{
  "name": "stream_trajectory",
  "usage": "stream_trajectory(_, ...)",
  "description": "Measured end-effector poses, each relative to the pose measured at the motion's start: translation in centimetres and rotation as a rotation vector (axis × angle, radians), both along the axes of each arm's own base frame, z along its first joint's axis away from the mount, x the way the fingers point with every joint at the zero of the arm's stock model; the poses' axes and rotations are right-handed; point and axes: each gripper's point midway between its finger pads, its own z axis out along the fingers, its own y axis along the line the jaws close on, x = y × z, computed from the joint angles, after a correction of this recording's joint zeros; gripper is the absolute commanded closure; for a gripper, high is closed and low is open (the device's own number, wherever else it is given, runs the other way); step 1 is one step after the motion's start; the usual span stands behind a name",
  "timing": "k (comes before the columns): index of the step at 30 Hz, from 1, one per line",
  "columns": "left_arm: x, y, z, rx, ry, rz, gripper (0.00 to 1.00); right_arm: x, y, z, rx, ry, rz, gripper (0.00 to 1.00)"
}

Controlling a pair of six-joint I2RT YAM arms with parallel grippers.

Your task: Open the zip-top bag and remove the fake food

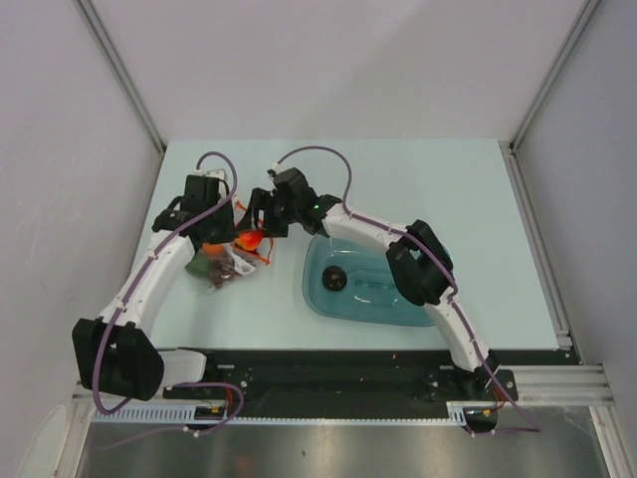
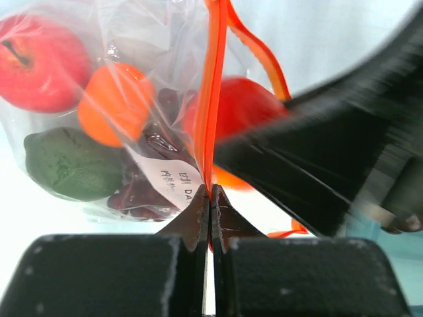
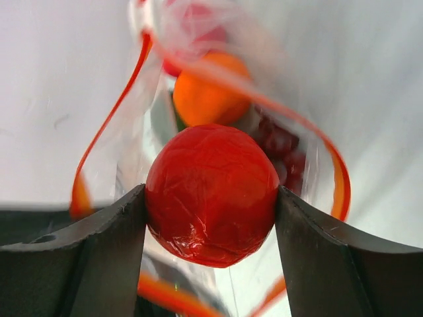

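The clear zip-top bag [image 1: 227, 267] lies at the left of the table with its mouth open. My left gripper [image 2: 210, 195] is shut on the bag's orange-red zip strip [image 2: 213, 99]. Inside the bag I see fake food: a red apple [image 2: 39, 63], an orange [image 2: 114, 102], a green fruit [image 2: 66, 162] and dark-red grapes [image 2: 139, 195]. My right gripper [image 3: 210, 198] reaches into the bag's mouth, with the zip strip [image 3: 109, 119] looping round it. It is shut on a red round fruit [image 3: 210, 178], one finger pressed against each side. The orange [image 3: 208, 96] sits behind that fruit.
A teal translucent tub [image 1: 383, 304] stands just right of the bag, with a dark round piece [image 1: 335, 280] in it. The two grippers [image 1: 244, 231] meet over the bag's mouth. Grey walls close in the table at the left, the right and the back.
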Motion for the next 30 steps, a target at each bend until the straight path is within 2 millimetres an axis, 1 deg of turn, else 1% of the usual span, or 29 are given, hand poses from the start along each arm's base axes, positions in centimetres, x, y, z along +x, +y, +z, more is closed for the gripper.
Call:
stream_trajectory(2, 0.0, 0.4, -0.2, 0.008, 0.002, 0.008, 1.00, -0.9, -1.1, 0.9, -0.007, -0.004, 0.044, 1.00)
stream_trajectory(4, 0.1, 0.7, -0.2, 0.018, -0.002, 0.015, 0.99, -1.5, -2.0, 1.3, -0.021, -0.004, 0.070, 1.00)
stream_trajectory(7, 0.2, 1.4, -0.1, 0.034, -0.005, 0.030, 1.00, -2.8, -4.7, 1.4, -0.073, -0.006, 0.101, 1.00)
stream_trajectory(8, 0.3, 1.6, -0.1, 0.042, -0.006, 0.035, 1.00, -3.2, -5.8, 1.3, -0.095, -0.002, 0.106, 1.00)
stream_trajectory(9, 0.3, 1.9, -0.1, 0.052, -0.007, 0.039, 1.00, -3.9, -7.5, 1.5, -0.127, -0.002, 0.114, 1.00)
stream_trajectory(10, 0.3, 2.2, -0.1, 0.057, -0.007, 0.044, 1.00, -3.7, -8.2, 1.5, -0.136, -0.002, 0.109, 1.00)
stream_trajectory(11, 0.3, 2.5, -0.1, 0.062, -0.007, 0.049, 1.00, -3.7, -9.5, 1.9, -0.156, -0.011, 0.106, 1.00)
stream_trajectory(16, 0.2, 3.3, 0.0, 0.076, -0.012, 0.056, 1.00, -3.4, -17.7, 4.2, -0.264, -0.087, 0.046, 0.95)
stream_trajectory(19, 0.0, 3.2, 0.2, 0.070, -0.020, 0.046, 1.00, -3.8, -21.8, 4.9, -0.343, -0.128, 0.010, 0.94)
stream_trajectory(21, 0.0, 3.0, 0.2, 0.065, -0.020, 0.041, 1.00, -4.5, -23.3, 4.6, -0.391, -0.141, 0.009, 0.94)
stream_trajectory(22, 0.0, 3.0, 0.2, 0.061, -0.021, 0.038, 1.00, -4.8, -24.0, 4.2, -0.415, -0.138, 0.009, 0.93)
stream_trajectory(24, 0.0, 2.7, 0.0, 0.051, -0.018, 0.030, 1.00, -5.5, -25.1, 2.8, -0.458, -0.115, 0.013, 0.90)
stream_trajectory(25, -0.1, 2.6, -0.1, 0.046, -0.016, 0.026, 1.00, -5.7, -25.8, 1.8, -0.483, -0.098, 0.010, 0.84)
stream_trajectory(27, -0.2, 2.4, -0.3, 0.038, -0.011, 0.019, 1.00, -6.1, -27.4, 0.0, -0.530, -0.056, 0.001, 0.82)
stream_trajectory(29, -0.3, 2.2, -0.5, 0.027, -0.006, 0.009, 1.00, -6.0, -28.9, -1.2, -0.570, -0.022, -0.023, 0.80)
stream_trajectory(30, -0.4, 2.1, -0.5, 0.022, -0.007, 0.006, 1.00, -5.9, -29.3, -1.5, -0.582, -0.013, -0.034, 0.75)
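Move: The right hand already grips the red fruit at the bag's mouth; the blue bin's middle lies about 32 cm to its right, 9 cm back and 10 cm below. The dark round fruit in the bin is some 21 cm right and 10 cm back, the bag's remaining food about 7 cm left and 5 cm back. From the left hand, still pinching the bag's zip edge, the bin is roughly 39 cm right and 8 cm back. Still gripping the red fruit, the right hand arcs about 30 cm right from the bag's mouth to the bin. ##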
